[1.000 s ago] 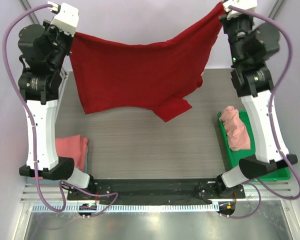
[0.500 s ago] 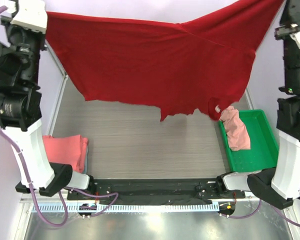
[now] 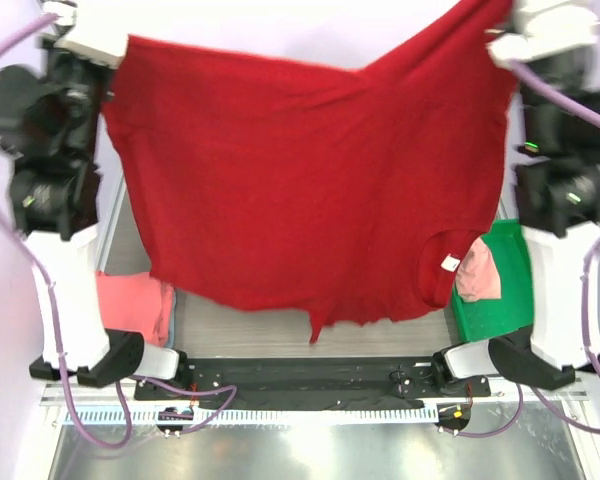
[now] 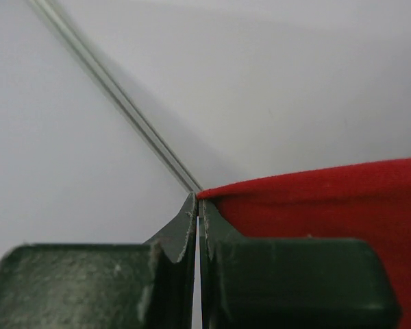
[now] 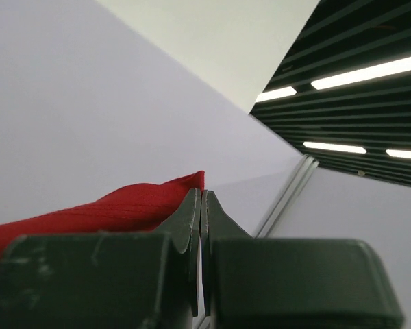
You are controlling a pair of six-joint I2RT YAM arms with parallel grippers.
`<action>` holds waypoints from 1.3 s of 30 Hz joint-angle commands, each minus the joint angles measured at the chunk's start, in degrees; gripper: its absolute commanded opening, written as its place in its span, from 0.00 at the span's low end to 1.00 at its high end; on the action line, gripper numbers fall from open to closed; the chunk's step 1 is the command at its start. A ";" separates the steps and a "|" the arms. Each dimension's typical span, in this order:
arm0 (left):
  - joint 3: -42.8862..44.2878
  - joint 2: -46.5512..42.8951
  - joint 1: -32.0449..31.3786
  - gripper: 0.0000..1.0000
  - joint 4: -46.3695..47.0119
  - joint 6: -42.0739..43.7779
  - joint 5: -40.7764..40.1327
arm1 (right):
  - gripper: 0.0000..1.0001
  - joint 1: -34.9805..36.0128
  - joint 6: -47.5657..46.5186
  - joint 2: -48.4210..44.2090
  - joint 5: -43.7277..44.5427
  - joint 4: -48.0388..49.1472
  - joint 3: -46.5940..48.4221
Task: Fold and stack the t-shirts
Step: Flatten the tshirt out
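Note:
A deep red t-shirt (image 3: pixel 310 180) hangs spread wide between both arms, high over the table, collar and label at its lower right. My left gripper (image 3: pixel 120 45) is shut on its upper left corner; in the left wrist view the jaws (image 4: pixel 198 202) pinch the red edge (image 4: pixel 329 199). The upper right corner is pinched by my right gripper (image 3: pixel 500 30), whose tips (image 5: pixel 203 195) are shut on red cloth (image 5: pixel 89 212). A folded salmon-pink t-shirt (image 3: pixel 130 305) lies at the near left on a pale blue-grey one (image 3: pixel 173 300). Another pink t-shirt (image 3: pixel 478 275) lies crumpled in the tray.
The bright green tray (image 3: pixel 510 290) stands at the near right beside the right arm's base. The hanging shirt hides most of the grey tabletop (image 3: pixel 240 325). White walls close in the back and both sides.
Both arms have swung the red shirt up and towards the camera, spreading it wider. It now hangs lower in view and covers the table and part of the tray.

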 commanded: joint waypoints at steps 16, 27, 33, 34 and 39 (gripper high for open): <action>-32.54 24.32 -0.16 0.00 1.31 -8.68 10.90 | 0.01 -4.53 -2.27 18.78 3.37 14.03 -42.18; -18.14 42.97 0.45 0.00 3.60 -10.00 3.08 | 0.01 -5.67 -0.43 47.64 12.51 8.23 -17.07; -12.07 48.08 0.89 0.00 6.06 -10.35 0.87 | 0.01 -5.67 1.34 54.15 12.87 5.68 -7.73; -11.80 48.69 0.89 0.00 6.93 -10.35 0.96 | 0.01 -5.76 1.42 54.68 12.96 5.59 -7.28; -9.43 50.28 0.89 0.00 7.55 -9.05 0.96 | 0.01 -5.76 0.90 53.11 12.78 5.59 -8.67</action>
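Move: Both hands hold the red t-shirt stretched high between them. The far strip of bare table lies about 29 cm ahead, 4 cm right and 64 cm below the left hand; from the right hand, about 40 cm ahead, 3 cm left and 75 cm below. The folded stack sits some 19 cm back, 13 cm left and 63 cm below the left hand. From the right hand, the green tray's middle is roughly 7 cm back, 23 cm right and 75 cm below. Still pinching the t-shirt's far edge, both hands fling it down and forward towards the far strip of table, fast at first, sinking over 50 cm while the wrists tip about 60 degrees downwards. Once low they draw mainly forward and ease to a stop, the left some 29 cm and the right some 40 cm farther out than at the start; fingers stay shut. ##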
